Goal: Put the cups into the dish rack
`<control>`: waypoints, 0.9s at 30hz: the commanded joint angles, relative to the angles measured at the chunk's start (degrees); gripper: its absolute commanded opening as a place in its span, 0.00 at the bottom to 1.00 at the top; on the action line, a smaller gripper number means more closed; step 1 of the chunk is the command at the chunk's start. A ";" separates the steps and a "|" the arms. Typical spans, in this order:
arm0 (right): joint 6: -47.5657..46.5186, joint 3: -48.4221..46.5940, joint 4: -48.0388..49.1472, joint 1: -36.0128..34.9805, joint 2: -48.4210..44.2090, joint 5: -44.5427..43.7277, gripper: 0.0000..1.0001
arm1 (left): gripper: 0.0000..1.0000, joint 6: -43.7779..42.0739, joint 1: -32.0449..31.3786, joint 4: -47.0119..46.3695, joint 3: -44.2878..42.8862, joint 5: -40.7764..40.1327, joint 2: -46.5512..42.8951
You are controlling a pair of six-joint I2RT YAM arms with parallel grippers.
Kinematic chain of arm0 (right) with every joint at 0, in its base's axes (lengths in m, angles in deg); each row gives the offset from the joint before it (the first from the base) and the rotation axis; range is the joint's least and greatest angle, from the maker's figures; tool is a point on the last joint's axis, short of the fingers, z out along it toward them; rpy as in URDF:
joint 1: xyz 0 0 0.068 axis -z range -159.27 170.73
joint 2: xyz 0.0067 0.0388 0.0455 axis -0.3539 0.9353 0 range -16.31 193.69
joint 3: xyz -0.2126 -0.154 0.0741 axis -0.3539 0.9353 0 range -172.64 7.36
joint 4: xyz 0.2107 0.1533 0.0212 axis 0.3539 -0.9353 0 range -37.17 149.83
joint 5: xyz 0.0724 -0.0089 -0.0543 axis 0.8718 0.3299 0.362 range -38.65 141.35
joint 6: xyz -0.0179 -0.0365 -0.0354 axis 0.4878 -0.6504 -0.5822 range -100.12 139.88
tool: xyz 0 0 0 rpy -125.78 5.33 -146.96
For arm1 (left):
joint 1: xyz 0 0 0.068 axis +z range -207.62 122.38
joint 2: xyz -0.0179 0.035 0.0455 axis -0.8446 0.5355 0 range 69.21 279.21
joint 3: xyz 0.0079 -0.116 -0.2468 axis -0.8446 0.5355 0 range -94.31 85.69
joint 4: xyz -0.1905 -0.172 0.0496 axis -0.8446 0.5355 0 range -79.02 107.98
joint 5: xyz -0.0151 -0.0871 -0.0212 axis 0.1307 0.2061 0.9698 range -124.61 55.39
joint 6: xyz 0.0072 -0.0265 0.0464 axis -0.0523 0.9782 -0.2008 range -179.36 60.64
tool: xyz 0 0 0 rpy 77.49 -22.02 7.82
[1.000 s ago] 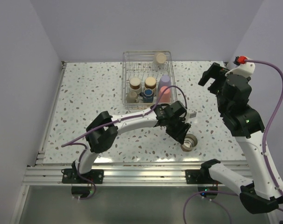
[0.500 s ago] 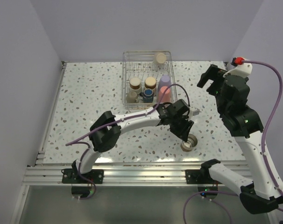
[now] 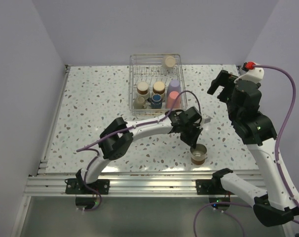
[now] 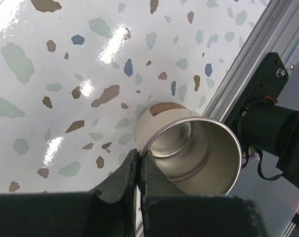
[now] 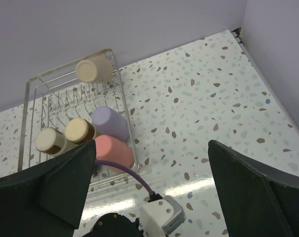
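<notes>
A silvery metal cup (image 3: pixel 199 155) stands on the speckled table near the front rail. My left gripper (image 3: pixel 195 146) is shut on its near rim, one finger inside and one outside. In the left wrist view the cup (image 4: pixel 194 153) opens toward the camera, and the black fingers (image 4: pixel 121 182) pinch its rim. The wire dish rack (image 3: pixel 131 84) at the back holds a lavender cup (image 3: pixel 174 87), a coral-pink cup (image 3: pixel 173 99), several tan cups (image 3: pixel 169 61) and a blue cup (image 3: pixel 142 89). My right gripper (image 3: pixel 219 84) hangs open, high at the right, holding nothing.
The aluminium front rail (image 3: pixel 139 180) runs just in front of the held cup. A purple cable (image 3: pixel 186 94) loops over the left arm beside the rack's right side. In the right wrist view the dish rack (image 5: pixel 26 98) lies at the left, with bare table to its right.
My left gripper has come down onto the metal cup and closed on its rim. The right arm has hardly moved and stays open.
</notes>
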 commanded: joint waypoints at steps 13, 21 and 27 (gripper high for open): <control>13.57 -9.56 8.56 0.32 7.17 26.68 0.99 | 0.00 12.77 25.26 -28.55 19.44 18.21 -29.94; 40.41 2.38 38.26 0.32 10.95 41.86 0.99 | 0.00 44.29 39.06 -75.76 30.78 25.08 -36.64; 49.38 3.62 48.01 0.32 13.94 44.41 0.99 | 0.00 53.46 40.13 -91.52 33.24 20.61 -36.21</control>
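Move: The left hand already pinches the rim of the steel cup; from this hand the open right gripper waits about 12 cm ahead, 10 to the right and 32 up, and the dish rack's middle lies some 38 cm ahead and 17 left. From the right hand that cup is about 14 cm back, 7 left and 36 below; the red cup in the rack is some 16 ahead and 18 left, the purple cup 8 beyond the red one, both 35 below. Up, leftward and forward, the left arm sweeps the pinched steel cup some 45 cm off the table to near the rack's front end, rolling about 70 degrees so its fingers swing from down-right to nearly level. Meanwhile the right hand, fingers wide open, comes about 17 cm left with a little forward and up, rolling and turning counter-clockwise to bring its fingers towards the cup's base. ##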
